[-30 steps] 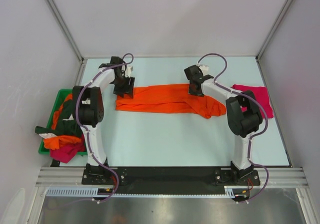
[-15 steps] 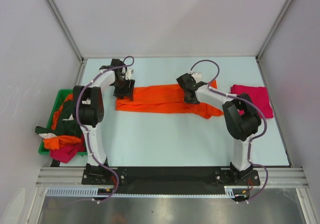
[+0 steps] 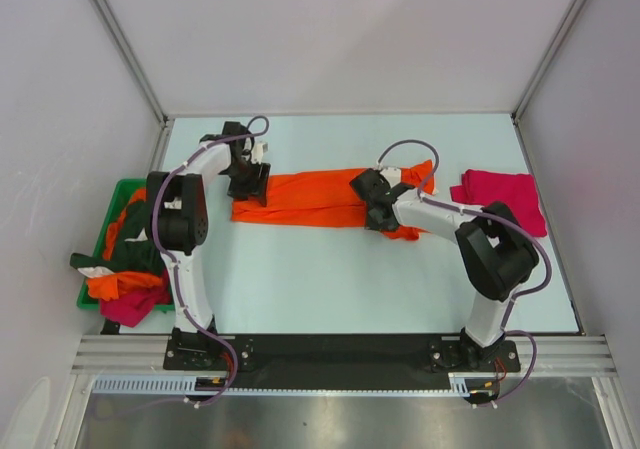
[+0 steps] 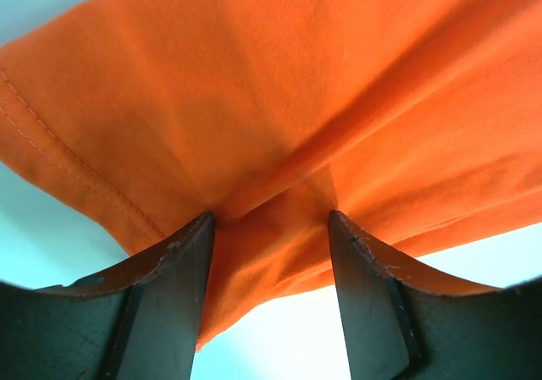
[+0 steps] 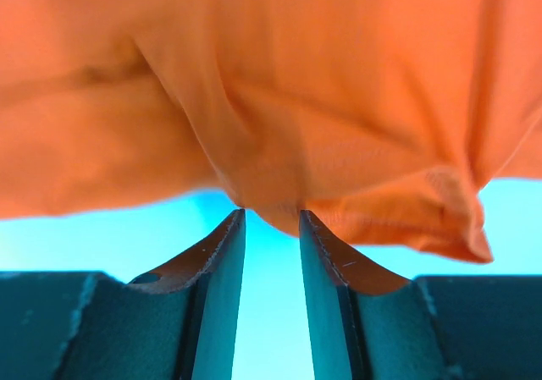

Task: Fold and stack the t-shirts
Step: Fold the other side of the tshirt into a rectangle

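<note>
A bright orange t-shirt [image 3: 310, 197] lies stretched across the middle of the table. My left gripper [image 3: 247, 183] is at its left end. In the left wrist view a thick fold of the orange cloth [image 4: 279, 84] fills the gap between the jaws of the left gripper [image 4: 271, 215], which are part open. My right gripper [image 3: 372, 212] is over the shirt's right part. The right wrist view shows the right gripper's tips apart, with orange cloth [image 5: 296, 101] beneath them. A magenta-red t-shirt [image 3: 500, 197] lies at the right.
A green bin [image 3: 98, 259] stands off the table's left edge, holding several crumpled shirts in dark green, orange and magenta. Grey walls close in the back and both sides. Both arm bases sit on the black rail at the near edge.
My right gripper has moved left and toward the near edge. The left gripper has stayed in place.
</note>
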Controlling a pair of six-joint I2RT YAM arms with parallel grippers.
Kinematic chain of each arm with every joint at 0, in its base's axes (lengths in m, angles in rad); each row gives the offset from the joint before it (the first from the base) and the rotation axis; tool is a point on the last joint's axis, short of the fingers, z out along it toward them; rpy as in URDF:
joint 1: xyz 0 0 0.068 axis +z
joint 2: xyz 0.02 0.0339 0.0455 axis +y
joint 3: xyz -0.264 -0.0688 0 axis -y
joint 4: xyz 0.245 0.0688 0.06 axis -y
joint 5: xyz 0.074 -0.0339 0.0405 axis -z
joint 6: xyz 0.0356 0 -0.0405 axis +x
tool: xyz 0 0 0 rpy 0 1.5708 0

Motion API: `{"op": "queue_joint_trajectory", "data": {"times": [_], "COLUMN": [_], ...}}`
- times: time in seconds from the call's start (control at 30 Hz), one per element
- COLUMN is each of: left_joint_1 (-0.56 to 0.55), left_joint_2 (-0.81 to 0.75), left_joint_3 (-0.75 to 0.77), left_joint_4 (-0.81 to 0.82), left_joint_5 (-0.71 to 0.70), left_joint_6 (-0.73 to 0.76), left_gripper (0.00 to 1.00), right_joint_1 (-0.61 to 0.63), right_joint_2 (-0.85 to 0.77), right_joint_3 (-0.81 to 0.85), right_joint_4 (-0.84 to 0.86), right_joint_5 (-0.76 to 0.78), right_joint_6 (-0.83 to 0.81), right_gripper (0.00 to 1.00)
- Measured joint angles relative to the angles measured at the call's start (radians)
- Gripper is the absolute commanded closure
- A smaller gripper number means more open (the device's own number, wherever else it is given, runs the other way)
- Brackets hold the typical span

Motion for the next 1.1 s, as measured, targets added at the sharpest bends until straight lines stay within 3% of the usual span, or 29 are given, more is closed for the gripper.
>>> {"op": "queue_joint_trajectory", "data": {"times": [0.17,0.43,0.6,0.77,1.1], "left_joint_1": [0.000,0.017,0.022,0.022,0.023], "left_joint_2": [-0.003,-0.005,-0.003,0.043,0.074], "left_joint_3": [-0.003,0.166,0.250,0.233,0.203], "left_joint_4": [0.000,-0.016,-0.012,-0.024,-0.043], "left_joint_5": [-0.001,-0.006,-0.024,-0.058,-0.072], "left_joint_6": [-0.001,-0.003,-0.002,0.002,0.037], "left_gripper": [0.37,0.37,0.38,0.39,0.39], "right_joint_1": [0.013,-0.084,-0.145,-0.145,-0.185], "right_joint_2": [-0.033,-0.346,-0.240,-0.058,0.093], "right_joint_3": [-0.040,0.010,0.117,0.102,0.093], "right_joint_4": [-0.037,0.013,0.024,0.006,0.000], "right_joint_5": [-0.021,0.080,0.104,0.091,0.070], "right_joint_6": [0.018,0.009,-0.007,-0.006,0.003], "right_gripper": [0.61,0.59,0.60,0.61,0.62]}}
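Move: Over the near edge of the orange t-shirt, the right hand has the middle of the shirt's rumpled right end about 6 cm ahead and 9 cm to its right, some 2 cm below. The loose sleeve end lies about 17 cm right and 2 cm ahead, the folded red shirt about 34 cm right and 6 cm ahead. From the left hand, the far left corner is about 7 cm ahead, 4 cm left and 1 cm down. Swinging up and over, the right hand first backs off about 2 cm, then lifts some 16 cm while going forward and right, and comes back down over the rumpled right end, turned slightly clockwise, fingers still partly open. The left fingertips come off the left end, rising about 7 cm and forward, then sink partway, ending some 5 cm farther out over the cloth. ##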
